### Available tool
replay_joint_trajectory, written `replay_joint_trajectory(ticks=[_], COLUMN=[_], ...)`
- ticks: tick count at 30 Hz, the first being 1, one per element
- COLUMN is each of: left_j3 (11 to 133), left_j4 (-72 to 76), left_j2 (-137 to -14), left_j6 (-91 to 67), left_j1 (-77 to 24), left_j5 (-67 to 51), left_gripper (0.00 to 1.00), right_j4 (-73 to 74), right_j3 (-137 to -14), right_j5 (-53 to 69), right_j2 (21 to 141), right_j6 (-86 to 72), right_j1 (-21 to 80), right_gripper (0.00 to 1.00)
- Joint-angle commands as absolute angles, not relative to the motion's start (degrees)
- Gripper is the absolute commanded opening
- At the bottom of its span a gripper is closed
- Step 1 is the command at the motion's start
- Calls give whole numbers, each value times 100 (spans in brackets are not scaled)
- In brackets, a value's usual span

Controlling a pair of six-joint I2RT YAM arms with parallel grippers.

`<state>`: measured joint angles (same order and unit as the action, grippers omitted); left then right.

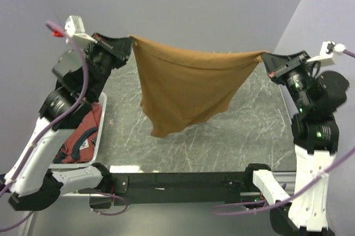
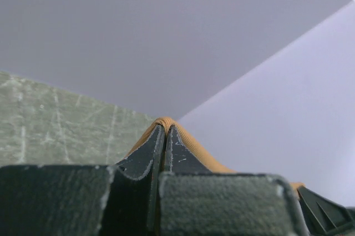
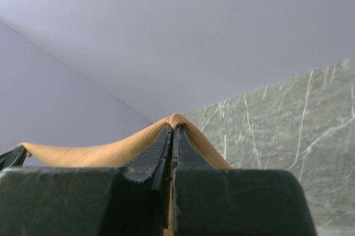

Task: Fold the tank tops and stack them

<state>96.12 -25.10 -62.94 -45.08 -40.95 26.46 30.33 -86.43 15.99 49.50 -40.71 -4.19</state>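
Observation:
A plain tan-brown tank top [image 1: 183,89] hangs stretched in the air between both arms, its lower part drooping to a point over the marble table. My left gripper [image 1: 130,41] is shut on its left upper corner, and my right gripper [image 1: 265,56] is shut on the right corner. In the left wrist view the ribbed tan edge [image 2: 191,144] wraps over the closed left gripper [image 2: 165,129]. The right wrist view shows the same tan cloth [image 3: 111,150] pinched in the right gripper [image 3: 172,127]. A rust-red tank top [image 1: 83,136] with dark trim lies in the basket at left.
A white mesh basket [image 1: 101,130] stands at the table's left edge under the left arm. The grey-green marble tabletop [image 1: 244,130] spreads below the hanging cloth. Lilac walls close in at the back and right. A black rail [image 1: 183,180] runs along the near edge.

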Motion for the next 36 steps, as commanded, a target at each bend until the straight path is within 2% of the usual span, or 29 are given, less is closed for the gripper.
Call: replay_joint_trajectory(ticks=[1,2,4,7,10,11,13,14,15,16,19,24,25,27,28,30,31,34,36], left_j3=[9528,9406,9352,9973,11544,12784,14117,15020,15134,14682,13451,10913,9820,8698,7553,6352,5215,3610,3149], left_j4=[-2207,-1849,-1356,-739,-597,-728,-1133,-1108,-968,-540,156,420,561,764,826,1018,1098,933,573], left_j2=[-6792,-6907,-7390,-8443,-9787,-10174,-11229,-11467,-11592,-11488,-10663,-9488,-9275,-8626,-8413,-7817,-7631,-7024,-6664], left_j6=[-4569,-4710,-4764,-4720,-4807,-4825,-4851,-4999,-5105,-5220,-5423,-5308,-5352,-5431,-5449,-5685,-5765,-5907,-5994], left_j1=[-3422,-2827,-2340,-1559,-1083,-994,-757,-678,-581,-380,-176,-176,-219,-307,-421,-501,-579,-746,-843], left_j5=[1911,1107,530,-314,-1088,-1246,-1608,-1756,-1949,-2047,-2110,-2311,-2346,-2285,-2250,-2180,-2154,-1987,-1759], left_gripper=[1,1,1,0,1,1,1,1,1,1,0,1,1,1,1,1,1,1,1], right_j4=[2288,2042,1131,197,10,9,201,333,491,736,765,9,-130,-175,-45,-35,287,859,1063], right_j3=[-8368,-8280,-8209,-8471,-9743,-10591,-11544,-12549,-13021,-13739,-13818,-10254,-9117,-8012,-7058,-6165,-5543,-4557,-4168], right_j5=[1871,1968,2346,2637,2785,2847,2944,2944,2944,2927,2918,2962,2945,2953,2875,2777,2699,2487,2461], right_j2=[5622,5782,6298,7237,8466,8760,9560,9797,10191,10334,10302,8864,8642,8098,7938,7535,7463,7339,7321], right_j6=[-4385,-4438,-4631,-4851,-4948,-5000,-5045,-5036,-4984,-4983,-5027,-5072,-5045,-4931,-4861,-4660,-4528,-4140,-3964], right_j1=[-466,-466,-457,-413,-404,-413,-378,-387,-378,-378,-378,-369,-369,-378,-378,-378,-378,-395,-396], right_gripper=[0,0,0,0,0,0,0,0,0,0,0,0,0,0,0,0,0,0,0])
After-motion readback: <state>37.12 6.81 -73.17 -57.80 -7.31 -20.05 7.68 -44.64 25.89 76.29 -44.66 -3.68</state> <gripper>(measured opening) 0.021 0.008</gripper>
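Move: Both hands hold the hem edge of the hanging tank top high up, nearly 40 cm apart. The table area where it goes is centred some 20 cm ahead of the left hand, 18 cm to its right and 50 cm below; from the right hand, about 22 cm ahead, 18 cm left and 48 cm below. The basket is roughly 30 cm left of the left hand and level with it. The table's far edge runs some 35 cm ahead of the left hand. Keeping their pinch on the tank top's near edge, both hands whip forward together by about 30 cm over the table towards the back wall, dipping only a little, so that the hanging cloth is flung out ahead. They then reverse, drawing back some 20 cm while plunging nearly 40 cm towards the table, wrists tipping down 40 degrees or more, and end still holding the edge taut just above the surface, slightly forward of where they began. ##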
